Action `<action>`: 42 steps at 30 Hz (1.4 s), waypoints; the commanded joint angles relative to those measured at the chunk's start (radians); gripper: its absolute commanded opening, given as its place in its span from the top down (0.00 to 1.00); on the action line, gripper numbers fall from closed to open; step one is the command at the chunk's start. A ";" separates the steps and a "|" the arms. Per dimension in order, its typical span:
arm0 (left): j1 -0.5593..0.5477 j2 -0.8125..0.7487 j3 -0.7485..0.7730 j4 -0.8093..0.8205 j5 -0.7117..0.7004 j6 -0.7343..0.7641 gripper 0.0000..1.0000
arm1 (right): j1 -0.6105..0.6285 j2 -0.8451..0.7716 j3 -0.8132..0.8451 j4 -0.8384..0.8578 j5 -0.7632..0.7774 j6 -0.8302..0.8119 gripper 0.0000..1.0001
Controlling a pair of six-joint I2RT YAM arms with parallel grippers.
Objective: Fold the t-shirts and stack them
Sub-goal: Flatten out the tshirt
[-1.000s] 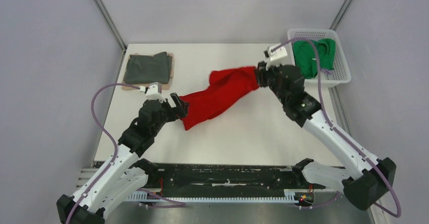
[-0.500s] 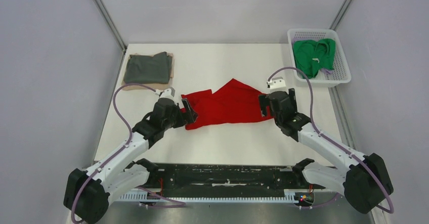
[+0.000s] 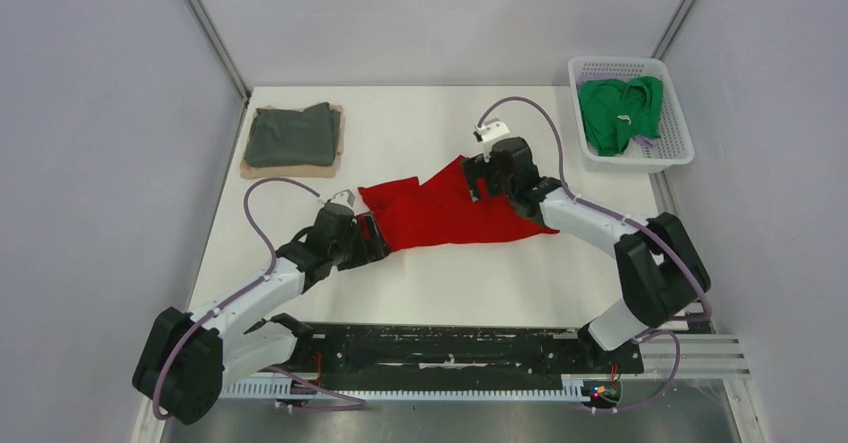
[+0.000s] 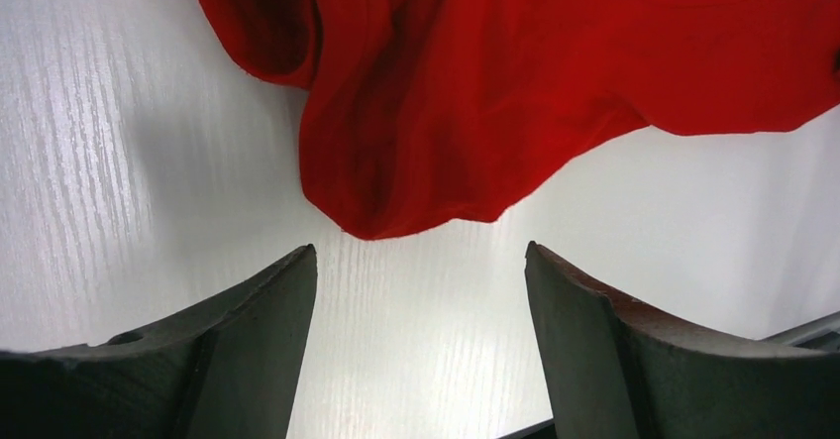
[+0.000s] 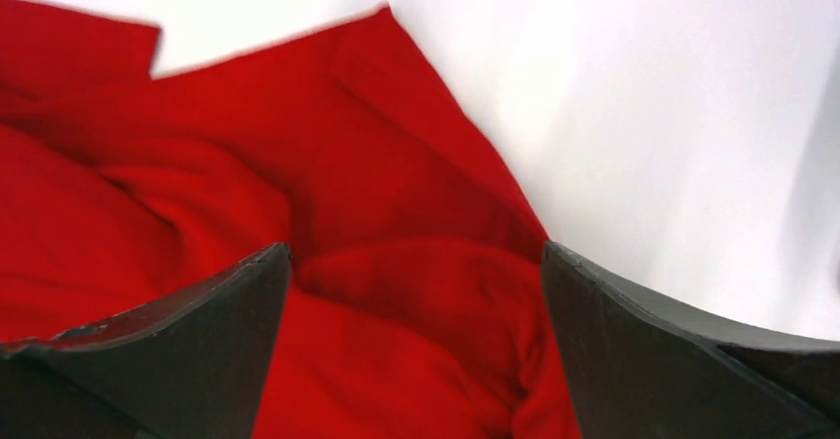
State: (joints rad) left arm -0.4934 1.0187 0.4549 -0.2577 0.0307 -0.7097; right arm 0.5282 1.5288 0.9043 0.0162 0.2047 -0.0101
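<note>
A bright red t-shirt (image 3: 450,213) lies crumpled and spread on the white table (image 3: 420,123). My left gripper (image 3: 374,236) sits low at its left corner. In the left wrist view that gripper (image 4: 421,253) is open, with bare table between its fingers and the red cloth (image 4: 495,82) just ahead. My right gripper (image 3: 479,180) hovers over the shirt's far edge. In the right wrist view it (image 5: 416,253) is open, with bunched red cloth (image 5: 396,320) beneath it. A folded dark grey t-shirt (image 3: 292,135) rests on a tan one (image 3: 262,171) at the back left. A green t-shirt (image 3: 620,111) fills the basket.
The white lattice basket (image 3: 676,153) stands at the back right corner, beside the grey wall. The folded stack lies close to the table's left edge. Black rails of the arm mount (image 3: 450,348) run along the near edge.
The right gripper opened and let go of the red shirt, which went from stretched and lifted to lying on the table. Both arms then moved in low, to the shirt's left corner and far edge.
</note>
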 commanded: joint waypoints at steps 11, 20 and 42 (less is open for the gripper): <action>-0.002 0.330 0.104 0.198 0.028 0.036 0.64 | -0.051 0.411 0.401 -0.015 -0.168 -0.021 0.09; -0.002 0.313 0.142 0.142 -0.074 0.025 0.98 | -0.069 0.513 0.407 -0.042 -0.231 -0.020 0.24; -0.003 -0.314 0.581 -0.154 -0.211 0.113 0.98 | -0.067 -0.331 0.132 0.054 -0.202 0.053 1.00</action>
State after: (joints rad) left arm -0.4950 0.7891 0.8795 -0.4183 -0.1738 -0.6647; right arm 0.4614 1.4330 1.0416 0.0444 0.0082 0.0341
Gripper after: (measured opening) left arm 0.047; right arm 0.015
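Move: The red t-shirt's near left corner lies about 4 cm ahead of the left hand, 2 cm to its right and 4 cm below. The shirt's far corner is some 8 cm ahead of the right hand, 4 cm left and 9 cm below. The folded stack stands roughly 23 cm ahead of the left hand and 17 cm left; the basket with the green shirt stands some 20 cm ahead of the right hand and 33 cm right. The red shirt's two corners are pinched and raised: the left hand eases forward and down onto the near left one, shuts, then climbs about 25 cm, fingers tipping up some 30 degrees. The right reaches forward-left, sinks about 9 cm to the far corner, shuts slightly later, draws back about 5 cm, and rises some 19 cm, its fingers first dipping, then levelling. ##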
